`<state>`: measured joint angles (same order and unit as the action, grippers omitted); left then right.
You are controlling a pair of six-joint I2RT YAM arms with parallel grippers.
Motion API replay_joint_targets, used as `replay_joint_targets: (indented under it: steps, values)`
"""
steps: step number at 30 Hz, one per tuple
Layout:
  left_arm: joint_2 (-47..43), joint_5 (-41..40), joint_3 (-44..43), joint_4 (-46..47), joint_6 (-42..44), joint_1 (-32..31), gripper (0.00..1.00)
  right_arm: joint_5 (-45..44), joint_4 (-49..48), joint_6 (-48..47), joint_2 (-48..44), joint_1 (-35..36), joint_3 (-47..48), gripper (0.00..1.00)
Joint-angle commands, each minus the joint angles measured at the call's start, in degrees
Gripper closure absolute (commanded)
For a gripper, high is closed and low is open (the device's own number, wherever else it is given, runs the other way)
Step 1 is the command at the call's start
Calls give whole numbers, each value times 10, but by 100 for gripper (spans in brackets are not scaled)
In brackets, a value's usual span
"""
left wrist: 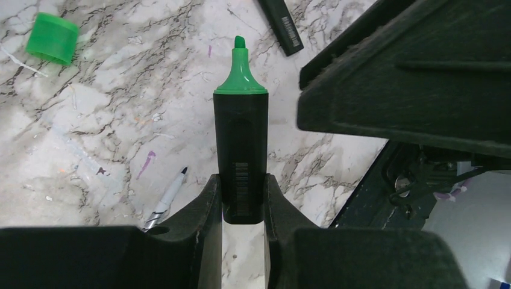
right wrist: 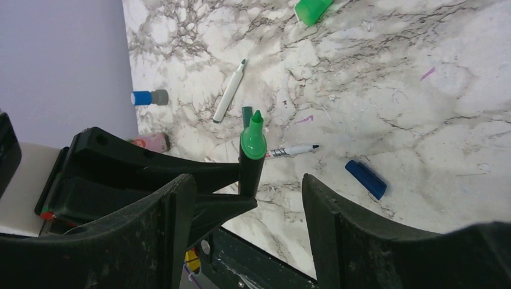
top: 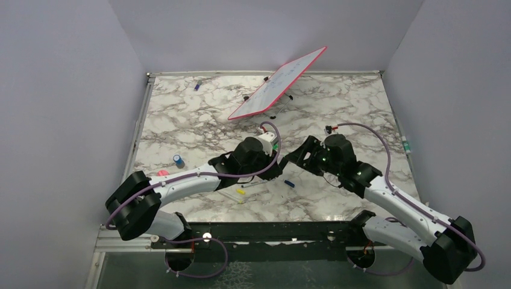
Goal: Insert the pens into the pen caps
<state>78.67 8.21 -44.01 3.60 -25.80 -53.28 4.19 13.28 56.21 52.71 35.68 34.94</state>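
Observation:
My left gripper [left wrist: 241,188] is shut on the rear end of a black-barrelled pen [left wrist: 241,138], a highlighter whose bare green tip points away from the wrist. A loose green pen cap [left wrist: 52,38] lies on the marble just behind that gripper. In the right wrist view the same pen [right wrist: 252,150] stands upright in the left fingers, just beyond my right gripper [right wrist: 247,180]. That gripper is open, with nothing between its fingers. Both grippers meet at mid-table [top: 286,158]. A dark blue pen cap [right wrist: 366,179] lies in front of them.
A thin white pen [right wrist: 229,93] and a black-tipped one [right wrist: 292,150] lie on the marble table [top: 337,108]. A tilted pink-edged whiteboard [top: 277,83] stands at the back. A blue-and-grey piece [right wrist: 149,97] and a pink one [right wrist: 150,142] lie left.

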Motion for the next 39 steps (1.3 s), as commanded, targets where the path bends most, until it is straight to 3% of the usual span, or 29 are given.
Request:
replay_joint_targets:
  steps: [1, 15, 22, 26, 30, 34, 39]
  values:
    - [-15, 32, 13, 46, -17, -2, 91, 43, -63, 12, 34, 3, 6, 31]
    - [-28, 52, 24, 62, -23, -3, 91, 69, -118, 27, 90, 3, -15, 52]
    - [-45, 63, 19, 63, -24, -2, 84, 59, -154, 21, 67, 3, -30, 83]
    - [-62, 87, 11, 63, -35, 2, 64, 62, -162, -16, 18, 3, -36, 86]
    - [-83, 148, -1, 73, -55, 14, 50, 86, -165, -66, -57, 3, -41, 87]
    - [-97, 255, -34, 83, -55, 15, 46, 130, -172, -81, -123, 3, -38, 89]
    - [-100, 322, -50, 141, -101, 14, 45, 195, -195, -113, -143, 3, -18, 89]
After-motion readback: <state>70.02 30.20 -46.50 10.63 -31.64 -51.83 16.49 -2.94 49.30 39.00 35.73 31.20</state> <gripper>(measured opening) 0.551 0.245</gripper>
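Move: The left fingers still hold the green marker near its lower end, its middle about 3 cm ahead of that hand and 1 cm higher. From the open right hand its middle is some 3 cm left, level ahead, 2 cm lower. On the table about 14 cm below the right hand, the green cap lies 10 cm ahead and 4 left, the blue cap 3 back and 2 right, the white pen 2 back and 8 left. Right reaches 3 cm left, pinches the green marker below its collar; left opens, and both rise some 11 cm. ##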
